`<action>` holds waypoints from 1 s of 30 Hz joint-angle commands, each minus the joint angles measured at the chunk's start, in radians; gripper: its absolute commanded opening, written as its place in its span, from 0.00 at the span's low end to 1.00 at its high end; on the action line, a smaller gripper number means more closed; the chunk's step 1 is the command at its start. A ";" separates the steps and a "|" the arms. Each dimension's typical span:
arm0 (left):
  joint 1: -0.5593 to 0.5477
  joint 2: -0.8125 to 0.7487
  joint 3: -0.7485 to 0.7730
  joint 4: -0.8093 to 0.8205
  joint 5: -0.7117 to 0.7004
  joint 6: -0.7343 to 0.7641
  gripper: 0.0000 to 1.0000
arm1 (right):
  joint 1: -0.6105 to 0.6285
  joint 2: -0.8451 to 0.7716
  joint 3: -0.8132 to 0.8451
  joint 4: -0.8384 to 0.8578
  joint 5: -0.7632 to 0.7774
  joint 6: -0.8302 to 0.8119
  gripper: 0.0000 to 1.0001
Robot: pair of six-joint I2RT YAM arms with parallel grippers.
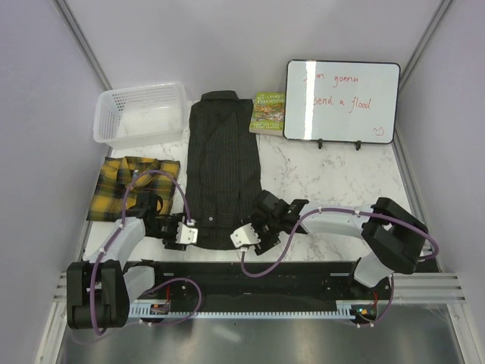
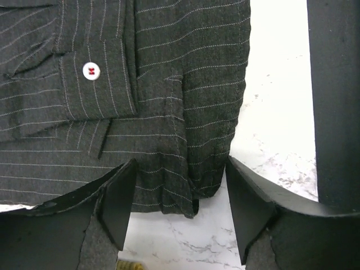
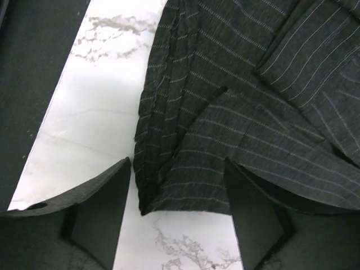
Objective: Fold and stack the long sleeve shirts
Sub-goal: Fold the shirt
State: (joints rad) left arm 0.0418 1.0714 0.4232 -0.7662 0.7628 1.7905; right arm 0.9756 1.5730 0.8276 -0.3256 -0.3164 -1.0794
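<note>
The dark pinstripe shirt (image 1: 223, 159) lies lengthwise down the middle of the marble table, collar at the far end, sleeves folded in. In the left wrist view a cuff with a white button (image 2: 91, 70) rests on top of the dark shirt (image 2: 169, 84). My left gripper (image 1: 184, 233) (image 2: 180, 211) is open at the near left hem corner, with the cloth's edge between its fingertips. My right gripper (image 1: 244, 236) (image 3: 177, 216) is open at the near right hem corner of the shirt (image 3: 236, 112). The yellow-and-black plaid shirt (image 1: 132, 186) lies folded on the left.
A white mesh basket (image 1: 140, 114) stands at the back left. A green book (image 1: 267, 111) and a whiteboard (image 1: 341, 101) stand at the back right. The black base rail (image 1: 250, 273) runs along the near edge, just on the near side of both grippers.
</note>
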 commanded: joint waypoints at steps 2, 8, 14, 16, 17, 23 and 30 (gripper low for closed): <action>0.000 0.019 -0.009 0.057 -0.016 0.089 0.68 | 0.009 0.071 -0.005 0.048 0.010 -0.014 0.66; 0.000 0.053 -0.003 0.059 -0.016 0.069 0.27 | 0.009 0.088 0.004 0.042 0.005 -0.001 0.30; -0.019 -0.073 0.022 0.013 0.021 -0.013 0.02 | 0.009 0.044 0.059 -0.019 0.008 0.104 0.00; -0.025 -0.125 0.034 -0.101 0.027 0.033 0.02 | 0.017 0.001 0.070 -0.053 -0.013 0.163 0.00; -0.029 -0.175 0.037 -0.134 0.038 0.047 0.02 | 0.020 -0.033 0.071 -0.062 -0.026 0.177 0.00; -0.029 -0.310 0.068 -0.387 0.044 0.084 0.02 | 0.067 -0.177 0.062 -0.133 -0.041 0.246 0.00; -0.029 -0.442 0.170 -0.601 0.099 0.029 0.02 | 0.140 -0.330 0.051 -0.233 -0.030 0.297 0.00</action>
State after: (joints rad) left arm 0.0135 0.6559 0.4995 -1.1881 0.7803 1.8389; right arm 1.0966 1.3239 0.8589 -0.4751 -0.3214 -0.8368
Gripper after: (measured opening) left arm 0.031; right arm 0.012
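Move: The black shirt's left hem corner sits practically between the open left fingers, about 1 cm below; its right hem corner lies likewise between the open right fingers, about 1 cm farther left and 1 cm down. The sleeve cuff's white button is some 7 cm ahead and 8 cm right of the left hand, about 6 cm ahead and 14 cm left of the right. The folded plaid shirt is roughly 16 cm ahead and 16 cm left of the left hand. Close both grippers on the hem: pinch the left corner where the left hand stands, and slide the right hand 1.5 cm left to take more cloth as its fingers shut. Then raise both and draw them back together towards the bases, about 5 cm back, the left some 5 cm up and the right 7, keeping both pinches. ##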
